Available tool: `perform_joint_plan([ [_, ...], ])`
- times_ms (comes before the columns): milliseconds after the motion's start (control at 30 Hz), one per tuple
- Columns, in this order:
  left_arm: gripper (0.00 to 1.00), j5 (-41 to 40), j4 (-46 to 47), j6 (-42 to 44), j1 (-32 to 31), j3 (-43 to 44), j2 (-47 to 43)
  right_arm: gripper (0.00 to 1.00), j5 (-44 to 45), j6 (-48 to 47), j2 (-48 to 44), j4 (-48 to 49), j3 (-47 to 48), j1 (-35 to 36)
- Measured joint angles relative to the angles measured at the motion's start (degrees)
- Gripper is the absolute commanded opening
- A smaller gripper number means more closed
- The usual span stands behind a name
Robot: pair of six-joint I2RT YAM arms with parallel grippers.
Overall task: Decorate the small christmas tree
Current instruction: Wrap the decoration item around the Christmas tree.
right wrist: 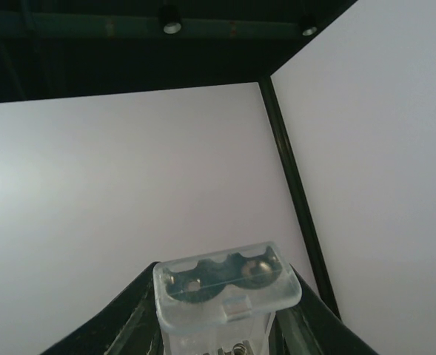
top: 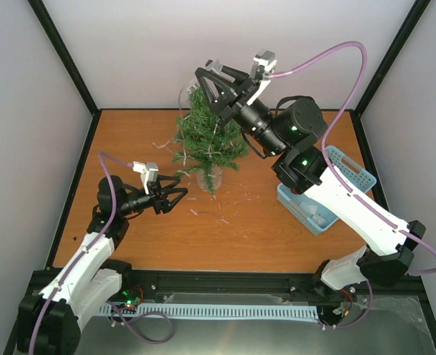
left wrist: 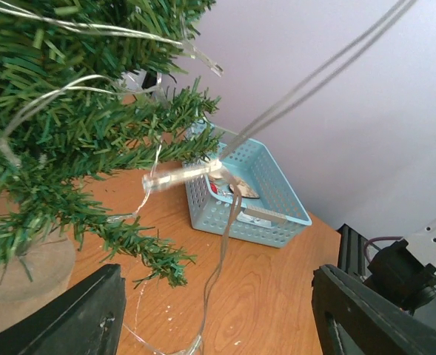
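Observation:
The small christmas tree [top: 206, 137] stands at the back middle of the table on a pale base. It fills the left of the left wrist view [left wrist: 62, 140]. A thin clear light wire [left wrist: 225, 244] is draped over its branches and trails onto the table. My right gripper [top: 218, 74] is raised above the tree top and is shut on a clear plastic battery box [right wrist: 229, 288] at the wire's end. My left gripper [top: 175, 191] is open and empty, low by the tree's front left, with its fingers [left wrist: 69, 318] wide apart.
A light blue perforated basket [top: 347, 174] sits at the right of the table, under my right arm, and shows in the left wrist view [left wrist: 277, 222] with some items inside. Loose wire strands lie on the wood [top: 218, 211] in front of the tree.

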Motion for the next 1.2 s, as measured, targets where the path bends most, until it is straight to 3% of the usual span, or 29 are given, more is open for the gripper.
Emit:
perform_joint_plan([
  [400,0.70,-1.0,15.4,-5.6,-9.2,-2.7,8.2,0.14,-1.6,3.0,-1.0,2.1,0.3,0.0],
  [733,0.66,-4.6,19.8,-5.5,-9.8,-3.6,12.2,0.14,-2.6,4.8,-1.5,2.7,0.3,0.0],
  [967,0.43,-2.9,27.1,-7.0,-10.0,-3.7,17.8,0.14,-3.2,6.2,-1.6,4.1,0.1,0.0],
  [1200,0.01,0.7,32.6,-9.9,-10.3,-4.0,19.9,0.14,-2.8,5.9,-2.1,4.2,-1.0,0.0],
])
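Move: The light string's wire hangs from the battery box in the right hand; the stretch to be gripped is about 6 cm to the left hand's right, 1 cm ahead and 2 cm below. The tree's pot stands some 15 cm ahead, 4 cm right and 19 cm below that hand; the blue basket lies about 15 cm ahead, 44 cm right and 21 cm down. From the right hand, that stretch is roughly 38 cm below, 3 cm left, level fore and aft. The hanging wire is taken between the left fingers: the left hand reaches about 5 cm to the right, sinking some 2 cm, with its open fingers on either side of the wire, then closes them to pinch it while turning slightly clockwise. The right hand keeps its grip on the battery box high up, easing back and up a couple of centimetres. ##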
